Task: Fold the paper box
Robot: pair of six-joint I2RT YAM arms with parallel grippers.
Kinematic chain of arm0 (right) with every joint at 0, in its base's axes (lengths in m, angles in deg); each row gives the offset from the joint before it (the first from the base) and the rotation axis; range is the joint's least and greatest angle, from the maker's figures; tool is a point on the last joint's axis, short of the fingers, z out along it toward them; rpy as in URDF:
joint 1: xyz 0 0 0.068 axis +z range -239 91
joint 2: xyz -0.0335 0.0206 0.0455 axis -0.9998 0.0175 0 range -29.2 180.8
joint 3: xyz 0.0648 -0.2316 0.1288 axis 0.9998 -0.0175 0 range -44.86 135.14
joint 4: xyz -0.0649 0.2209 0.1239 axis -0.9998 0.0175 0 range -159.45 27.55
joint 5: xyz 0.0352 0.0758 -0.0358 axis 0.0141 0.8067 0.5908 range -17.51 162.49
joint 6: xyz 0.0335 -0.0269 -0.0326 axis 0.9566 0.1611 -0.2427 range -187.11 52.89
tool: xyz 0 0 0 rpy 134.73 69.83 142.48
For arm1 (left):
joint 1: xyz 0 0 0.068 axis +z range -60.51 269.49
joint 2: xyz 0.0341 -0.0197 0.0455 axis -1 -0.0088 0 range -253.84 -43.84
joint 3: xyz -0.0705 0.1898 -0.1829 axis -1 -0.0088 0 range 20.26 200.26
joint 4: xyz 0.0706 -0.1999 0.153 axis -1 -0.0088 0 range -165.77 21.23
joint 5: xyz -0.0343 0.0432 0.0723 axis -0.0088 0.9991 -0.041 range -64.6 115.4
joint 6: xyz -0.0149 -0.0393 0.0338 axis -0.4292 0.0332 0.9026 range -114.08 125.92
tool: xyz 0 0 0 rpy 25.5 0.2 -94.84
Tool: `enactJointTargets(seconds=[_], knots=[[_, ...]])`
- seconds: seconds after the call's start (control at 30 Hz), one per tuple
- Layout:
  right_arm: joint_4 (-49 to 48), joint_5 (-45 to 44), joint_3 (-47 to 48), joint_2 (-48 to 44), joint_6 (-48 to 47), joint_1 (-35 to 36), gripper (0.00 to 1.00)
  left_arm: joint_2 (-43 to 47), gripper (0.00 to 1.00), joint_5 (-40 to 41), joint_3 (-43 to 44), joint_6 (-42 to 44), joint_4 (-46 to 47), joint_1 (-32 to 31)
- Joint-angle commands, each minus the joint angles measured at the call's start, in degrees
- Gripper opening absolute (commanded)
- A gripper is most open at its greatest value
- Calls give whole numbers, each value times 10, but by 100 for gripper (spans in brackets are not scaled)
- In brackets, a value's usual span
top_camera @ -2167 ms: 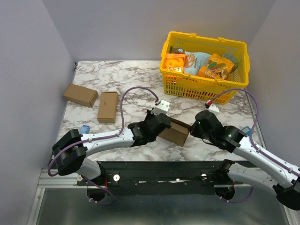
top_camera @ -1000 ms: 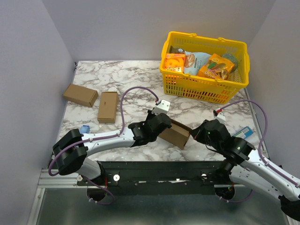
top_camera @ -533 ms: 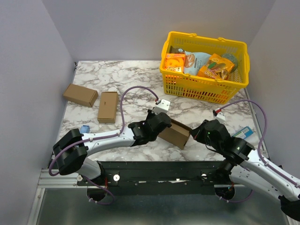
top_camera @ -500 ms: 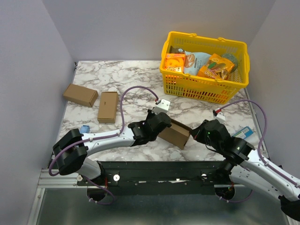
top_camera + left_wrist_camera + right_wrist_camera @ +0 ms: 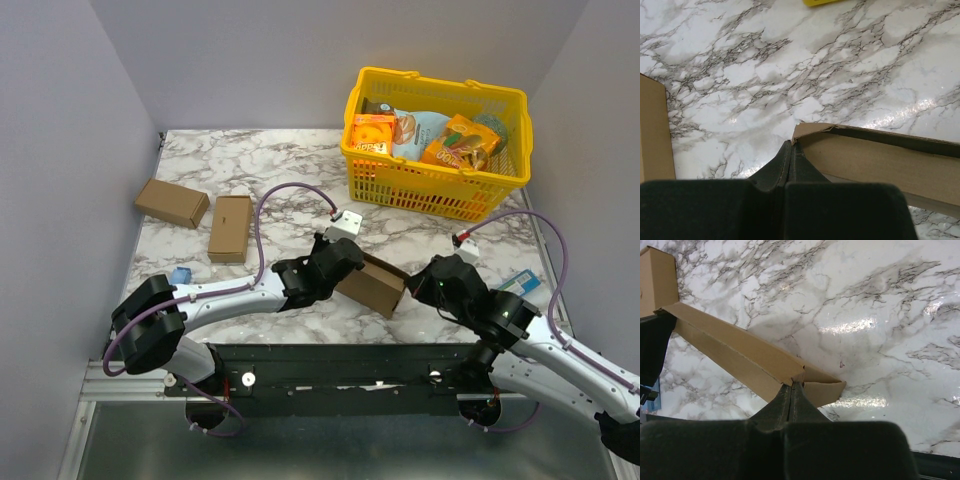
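Note:
The paper box (image 5: pixel 375 285) is a long brown cardboard shape held up above the marble table, between the two arms. My left gripper (image 5: pixel 338 262) is shut, its tips against the box's left corner. In the left wrist view the shut gripper (image 5: pixel 791 143) meets a bent cardboard corner of the paper box (image 5: pixel 880 165). My right gripper (image 5: pixel 414 283) is shut at the box's right end. In the right wrist view that gripper (image 5: pixel 791 384) touches the paper box (image 5: pixel 735 347) where an end flap (image 5: pixel 822 387) folds out. The box's thin cardboard edge is pinched between each pair of fingers.
A yellow basket (image 5: pixel 440 195) full of packets stands at the back right. Two smaller brown boxes (image 5: pixel 172 203) (image 5: pixel 230 228) lie at the left. A small blue item (image 5: pixel 180 275) sits by the left arm, and another blue thing (image 5: pixel 520 281) lies near the right edge.
About two seconds ago the right arm drew back toward the near right, its gripper staying at the box's end. Over the last second nothing has visibly moved.

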Motion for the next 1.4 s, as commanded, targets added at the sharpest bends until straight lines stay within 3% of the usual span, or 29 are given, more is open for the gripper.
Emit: enactJointTargets(seconds=[0.0,0.17,0.47,0.57,0.7,0.73,1.07,1.23,1.37], knots=[[182,44,-29,8,5,15,0,-32,0,-92,-46,-18,-84,-1],[197,33,32,7,-14,16,5,-25,0,-99,-52,4,-78,-1],[157,52,65,6,-34,15,36,-23,0,-103,-55,33,-76,-3],[150,52,66,-8,-45,15,52,-25,0,-105,-55,35,-75,-3],[138,53,71,-26,-87,15,82,-26,0,-109,-55,38,-72,-3],[136,51,73,-27,-106,15,85,-26,0,-110,-56,38,-70,-3],[87,-2,132,71,-267,16,94,-30,0,-118,-54,40,-71,-3],[35,49,137,106,-390,19,95,-32,0,-119,-55,41,-73,-3],[37,48,146,134,-429,41,95,-36,0,-117,-50,38,-80,-3]])
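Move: The paper box is held at both upper ends: its middle lies about 6 cm left of the right hand and some 4 cm below, and from the left hand about 4 cm back, 4 cm right and 4 cm below. The blue packet lies some 22 cm right of the right hand and 2 cm farther out; the yellow basket is about 27 cm ahead of it and 6 cm right. A small brown box stands about 27 cm left of the left hand and 8 cm ahead. The paper box's right upper corner is let go as the right fingers open wide and the right hand backs off about 3.5 cm. That hand then comes forward again, rising some 2 cm while rolling its left side down and swinging counter-clockwise nearly 30 degrees, to face the box's right end. The left hand keeps its pinch on the left corner, turning slightly clockwise. ##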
